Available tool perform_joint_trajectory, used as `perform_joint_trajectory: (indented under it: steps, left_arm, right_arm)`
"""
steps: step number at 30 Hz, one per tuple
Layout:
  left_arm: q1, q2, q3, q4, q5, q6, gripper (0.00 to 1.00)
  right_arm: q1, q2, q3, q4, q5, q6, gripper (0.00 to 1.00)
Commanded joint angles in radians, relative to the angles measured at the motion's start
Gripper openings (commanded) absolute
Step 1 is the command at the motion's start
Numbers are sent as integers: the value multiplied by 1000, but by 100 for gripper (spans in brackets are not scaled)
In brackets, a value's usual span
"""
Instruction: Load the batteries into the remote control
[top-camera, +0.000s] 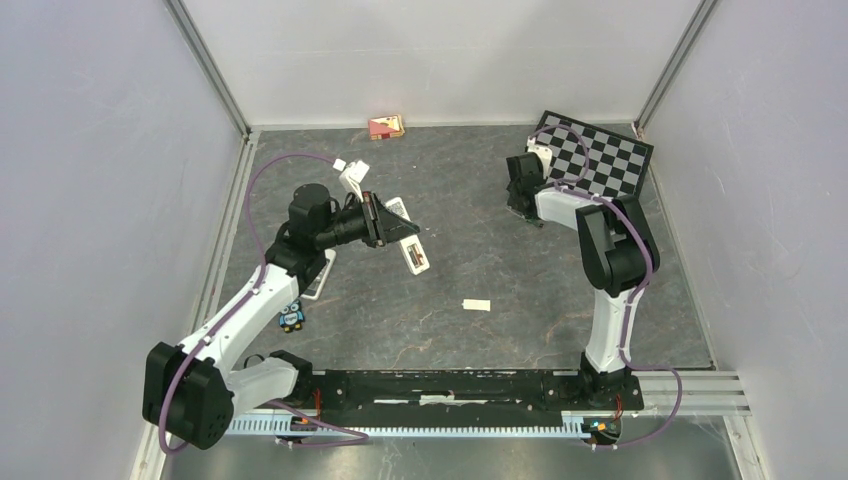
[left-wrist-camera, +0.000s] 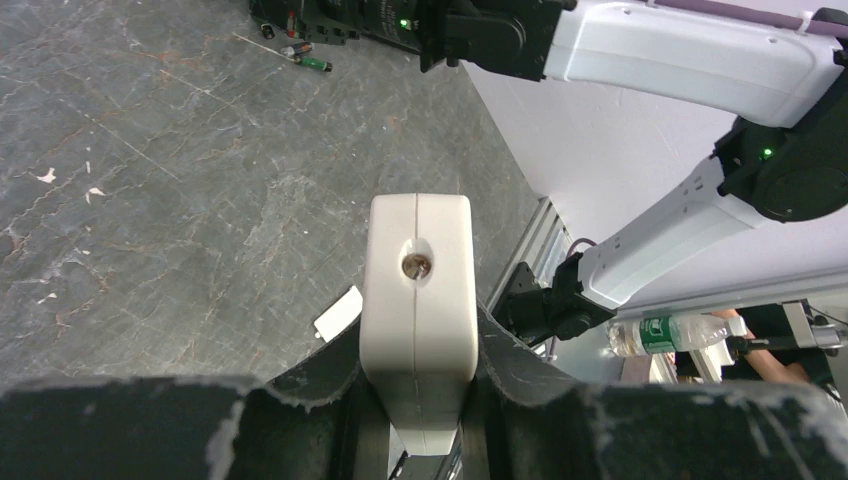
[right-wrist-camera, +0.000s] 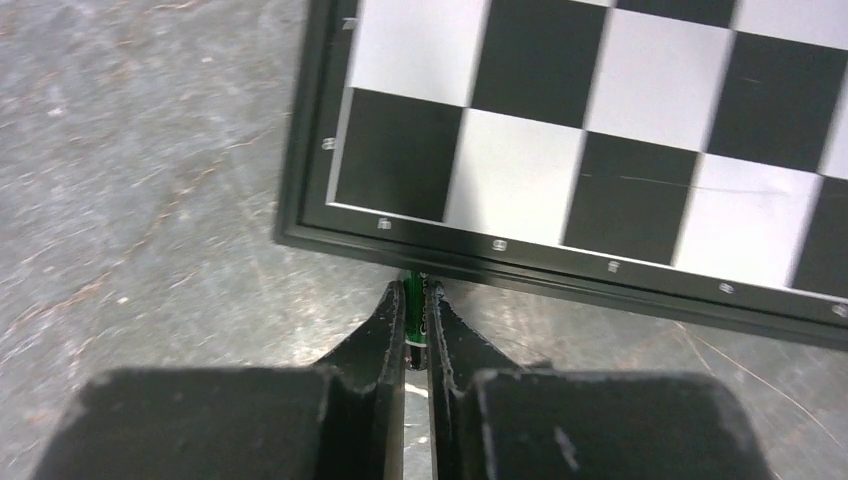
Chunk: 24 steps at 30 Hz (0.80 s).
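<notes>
My left gripper (top-camera: 385, 222) holds a white remote control (top-camera: 412, 243) up above the table's left middle. In the left wrist view the remote's end (left-wrist-camera: 418, 290) sits clamped between the jaws of the left gripper (left-wrist-camera: 420, 352). My right gripper (top-camera: 523, 207) is down at the table by the near-left edge of the checkerboard. In the right wrist view the right gripper (right-wrist-camera: 414, 300) is shut on a slim green battery (right-wrist-camera: 412, 288), which stands between the fingers. A few loose batteries (left-wrist-camera: 303, 55) lie on the table beside that gripper in the left wrist view.
A checkerboard (top-camera: 596, 153) lies at the back right, its black frame (right-wrist-camera: 560, 270) just ahead of my right fingers. A small white cover piece (top-camera: 476, 304) lies mid-table. A red and yellow box (top-camera: 386, 126) sits by the back wall. A white flat item (top-camera: 318, 276) and a small blue object (top-camera: 291, 318) lie under the left arm.
</notes>
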Motion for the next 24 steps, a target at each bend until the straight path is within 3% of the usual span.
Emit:
perform_joint_trajectory:
  steps: [1,7,15,24]
  left_arm:
    - [3,-2,6,6,-57,-10,2]
    - [4,9,-15,-4,-101,-24,2]
    - [3,74,-19,2,-115,-67,2]
    - [-8,155,-26,142,-28,-139,2]
  right_arm:
    - [-3,-34,-58,150,-243,-64,7]
    - [-2,-139,-146,269,-514,-99,6]
    - [8,-393,-399,418,-808,-53,7]
    - [127,-725,-592,508,-972,-20,9]
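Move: The right hand has a battery pinched at table level, just short of the chessboard's near edge; the board's middle lies 15 cm right and 8 cm ahead. The remote's open battery slot is about 25 cm back, 27 cm left and 21 cm higher. A loose green battery lies 6 cm back and 4 cm right. From the left hand, which holds the remote, the pinched battery is some 20 cm ahead, 29 cm right and 21 cm lower. Leftward and nearly level for the first 5 cm or so, then sweeping back, left and up, the right hand carries the pinched battery off the table towards the remote, about 22 cm in all. It swings roughly 45 degrees counter-clockwise while its left side rises, fingers staying shut. The left hand keeps its grip on the remote and lowers it about 5 cm, easing slightly forward and rolling some 10 degrees. ##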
